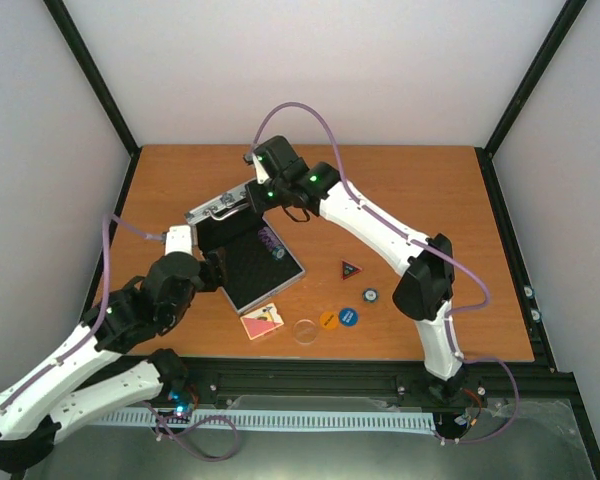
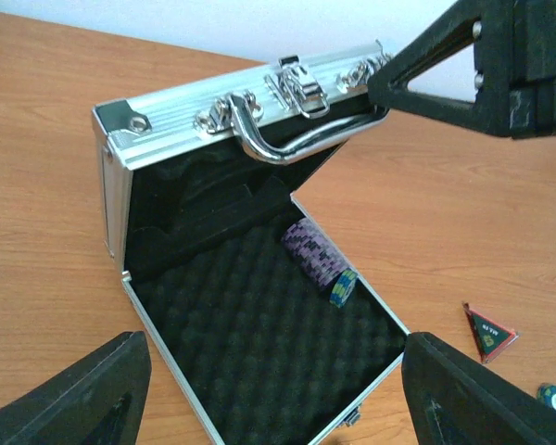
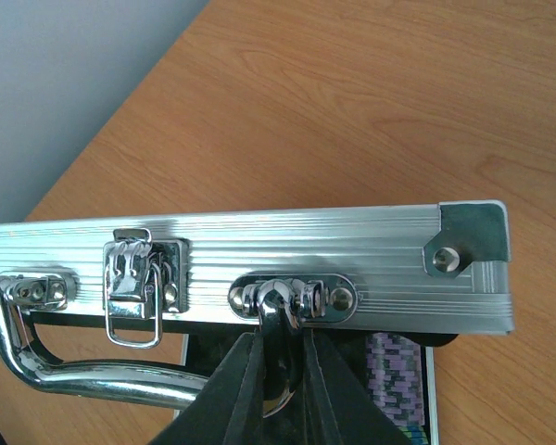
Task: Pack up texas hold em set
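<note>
The silver case (image 1: 212, 210) of the texas hold em set lies open, its lid (image 2: 213, 111) tilted up over the black foam base (image 2: 259, 343). A row of purple chips (image 2: 317, 255) lies along the base's right edge. My right gripper (image 3: 283, 371) is shut on the chrome handle (image 3: 280, 311) at its right hinge, holding the lid. My left gripper (image 2: 273, 389) hangs open above the near end of the base, holding nothing. On the table right of the case lie a red-black triangle (image 1: 352, 268), a blue-white chip (image 1: 369, 296), an orange disc (image 1: 328, 320), a blue disc (image 1: 348, 317), a clear disc (image 1: 305, 331) and the pink card deck (image 1: 262, 321).
The black frame rail (image 1: 310, 375) runs along the table's near edge, close to the card deck and discs. White walls enclose the table at the back and both sides. The right arm (image 1: 380, 230) stretches across the table above the triangle.
</note>
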Robot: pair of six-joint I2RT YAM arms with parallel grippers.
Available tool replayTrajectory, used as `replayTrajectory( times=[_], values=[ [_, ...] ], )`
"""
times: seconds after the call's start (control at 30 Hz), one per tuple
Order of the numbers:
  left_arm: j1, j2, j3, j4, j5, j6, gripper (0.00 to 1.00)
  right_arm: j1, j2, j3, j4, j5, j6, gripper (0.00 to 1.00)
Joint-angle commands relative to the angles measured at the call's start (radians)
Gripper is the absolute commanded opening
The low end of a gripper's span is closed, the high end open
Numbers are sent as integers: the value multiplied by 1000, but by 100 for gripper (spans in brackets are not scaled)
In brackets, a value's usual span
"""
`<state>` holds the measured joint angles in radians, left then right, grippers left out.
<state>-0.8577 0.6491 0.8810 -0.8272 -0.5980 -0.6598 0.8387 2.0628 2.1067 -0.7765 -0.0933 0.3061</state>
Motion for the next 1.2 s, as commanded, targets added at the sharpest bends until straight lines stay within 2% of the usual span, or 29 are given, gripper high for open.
replayTrajectory(
  times=[0.0,0.57,0.87,1.03,1.1,1.17],
  values=[
    [-7,24,-17,50,5,-21,77,-14,46,54,-31,-20,-22,12],
    [-7,129,-208,245,-40,-152,77,-48,131,180,-15,-79,-23,13],
    [-7,277,-243,299,9,-224,75,-67,170,237,-25,-108,-22,13],
    [-7,389,-245,330,49,-284,67,-69,175,236,-22,-120,-18,13],
    [-7,426,-233,331,70,-296,53,-70,175,236,-23,-121,-16,13],
    [-7,459,-220,326,93,-310,34,-70,174,235,-22,-125,-16,13]
  ],
)
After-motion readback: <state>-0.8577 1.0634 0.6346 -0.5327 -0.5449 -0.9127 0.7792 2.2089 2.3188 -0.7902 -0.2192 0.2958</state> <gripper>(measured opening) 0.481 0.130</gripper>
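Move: The case's open tray has its middle about 8 cm ahead of the empty left hand, 4 cm to its right and some 23 cm below; the chip stack lies 4 cm farther out and 5 cm right of that middle. The card deck is about 6 cm back and 7 cm right of the left hand. The lid's handle is already between the right fingers, with the tray's middle roughly 13 cm back from that hand and 22 cm down. The case lid, still gripped by the right end of its handle, is pushed farther open by the right hand, which goes forward about 3.5 cm and a little left, then stops. The left hand sinks some 15 cm towards the near part of the tray, also easing right and slightly forward, tipping its fingers further down and partly closing them late on; no touch on the case can be made out. ##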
